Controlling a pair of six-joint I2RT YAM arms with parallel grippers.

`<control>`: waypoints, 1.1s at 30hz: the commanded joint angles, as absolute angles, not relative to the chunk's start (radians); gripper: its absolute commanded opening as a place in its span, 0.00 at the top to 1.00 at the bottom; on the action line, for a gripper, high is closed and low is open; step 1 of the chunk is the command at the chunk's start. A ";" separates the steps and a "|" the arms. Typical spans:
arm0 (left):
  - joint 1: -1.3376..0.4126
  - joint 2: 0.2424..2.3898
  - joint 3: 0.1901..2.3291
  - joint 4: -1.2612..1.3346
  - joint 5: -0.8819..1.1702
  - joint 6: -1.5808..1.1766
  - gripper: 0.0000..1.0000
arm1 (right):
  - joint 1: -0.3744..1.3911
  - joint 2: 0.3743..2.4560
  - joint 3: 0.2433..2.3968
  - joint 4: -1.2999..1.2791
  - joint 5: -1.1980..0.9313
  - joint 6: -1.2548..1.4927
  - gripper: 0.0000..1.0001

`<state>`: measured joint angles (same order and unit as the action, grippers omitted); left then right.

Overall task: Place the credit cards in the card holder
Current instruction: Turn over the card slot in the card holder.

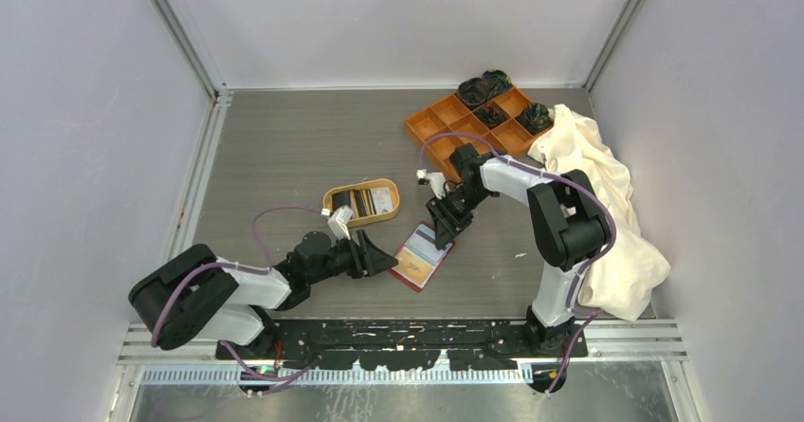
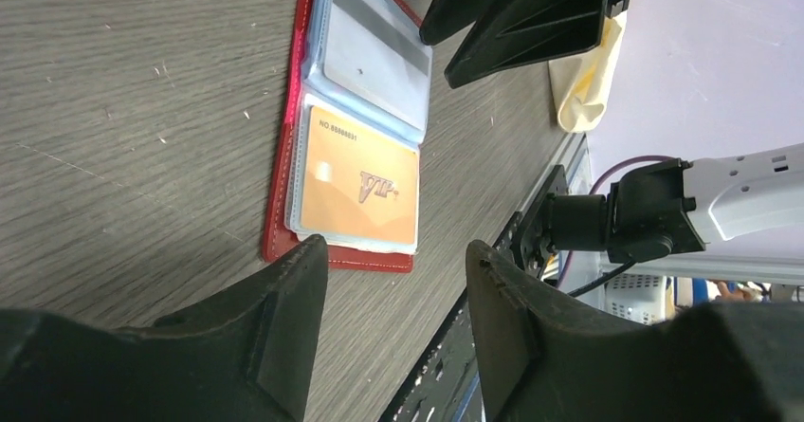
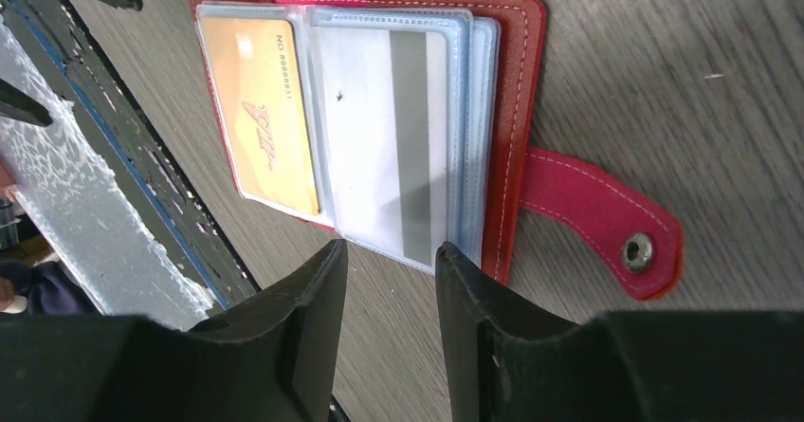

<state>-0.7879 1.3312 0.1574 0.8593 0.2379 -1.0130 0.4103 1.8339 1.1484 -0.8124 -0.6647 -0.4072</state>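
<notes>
The red card holder [image 1: 418, 260] lies open on the table between my two grippers. Its clear sleeves hold a tan-gold card [image 2: 358, 181] and a white card with a grey stripe [image 3: 379, 137]. The snap tab [image 3: 597, 215] sticks out flat to one side. More credit cards [image 1: 363, 200] lie in the oval tan dish. My left gripper [image 2: 398, 251] stands open just short of the holder's near edge [image 2: 284, 156], nothing between its fingers. My right gripper [image 3: 389, 247] is open too, low at the opposite edge of the holder [image 3: 526, 109], holding nothing.
The oval tan dish [image 1: 333, 197] sits behind the left gripper. An orange compartment tray [image 1: 446, 111] with dark items stands at the back right. A cream cloth [image 1: 612, 204] is heaped along the right side. The black base rail [image 1: 408, 332] runs along the near edge.
</notes>
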 commanded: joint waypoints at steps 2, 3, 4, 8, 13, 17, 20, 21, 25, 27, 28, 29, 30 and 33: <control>-0.785 1.444 0.168 1.066 0.299 -1.049 0.47 | 0.417 1.852 1.196 -0.843 -0.661 -0.398 0.55; -0.784 1.470 0.171 1.092 0.309 -1.057 0.48 | 0.417 1.854 1.196 -0.846 -0.660 -0.399 0.55; -0.785 1.500 0.173 1.122 0.318 -1.065 0.50 | 0.418 1.857 1.198 -0.847 -0.658 -0.399 0.55; -0.785 1.632 0.182 1.261 0.339 -1.108 0.58 | 0.419 1.871 1.207 -0.856 -0.641 -0.393 0.55; -0.784 1.766 0.189 1.378 0.345 -1.149 0.62 | 0.419 1.867 1.209 -0.851 -0.602 -0.379 0.54; -0.784 1.794 0.186 1.385 0.331 -1.147 0.65 | 0.421 1.869 1.206 -0.848 -0.589 -0.375 0.54; -0.785 1.771 0.186 1.341 0.320 -1.132 0.66 | 0.426 1.866 1.209 -0.845 -0.567 -0.376 0.53; -0.785 1.756 0.186 1.320 0.316 -1.125 0.66 | 0.427 1.864 1.210 -0.844 -0.562 -0.377 0.52; -0.784 1.676 0.188 1.195 0.295 -1.088 0.66 | 0.428 1.829 1.208 -0.835 -0.529 -0.379 0.51; -0.785 1.621 0.196 1.113 0.284 -1.060 0.66 | 0.427 1.808 1.201 -0.823 -0.525 -0.378 0.51; -0.785 1.596 0.201 1.067 0.279 -1.047 0.66 | 0.427 1.802 1.199 -0.820 -0.527 -0.377 0.50; -0.785 1.564 0.208 1.020 0.274 -1.032 0.66 | 0.427 1.801 1.198 -0.820 -0.530 -0.377 0.50; -0.787 1.533 0.215 0.967 0.269 -1.018 0.66 | 0.428 1.804 1.199 -0.823 -0.533 -0.377 0.50; -0.788 1.436 0.238 0.814 0.250 -0.971 0.66 | 0.427 1.818 1.199 -0.826 -0.535 -0.381 0.50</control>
<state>-0.7872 1.5497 0.1925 1.0180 0.2893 -1.0641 0.4244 1.8561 1.1866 -0.8352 -0.5507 -0.3782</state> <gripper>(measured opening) 0.341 0.494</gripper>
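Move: The card slot leaf with the striped card is some 2 cm to the right hand's left, level with it in reach and about 3 cm below; the yellow VIP card's slot lies 6 cm left and 5 cm back. From the left hand, that yellow slot is about 5 cm to the right, level in reach and 6 cm down, the striped leaf 9 cm right and 4 cm ahead. The tan card box stands 5 cm left and 12 cm ahead of the left hand. Towards the yellow card's slot the left hand sinks about 4 cm, easing 2 cm to the right as its fingers narrow by over a third and tip some 10 degrees further down; it pauses low, then climbs 2 cm again. The right hand stays low at the striped leaf's outer corner, fingers partly open, creeping about 1 cm forward and 1 cm right towards the leaf's free edge. ##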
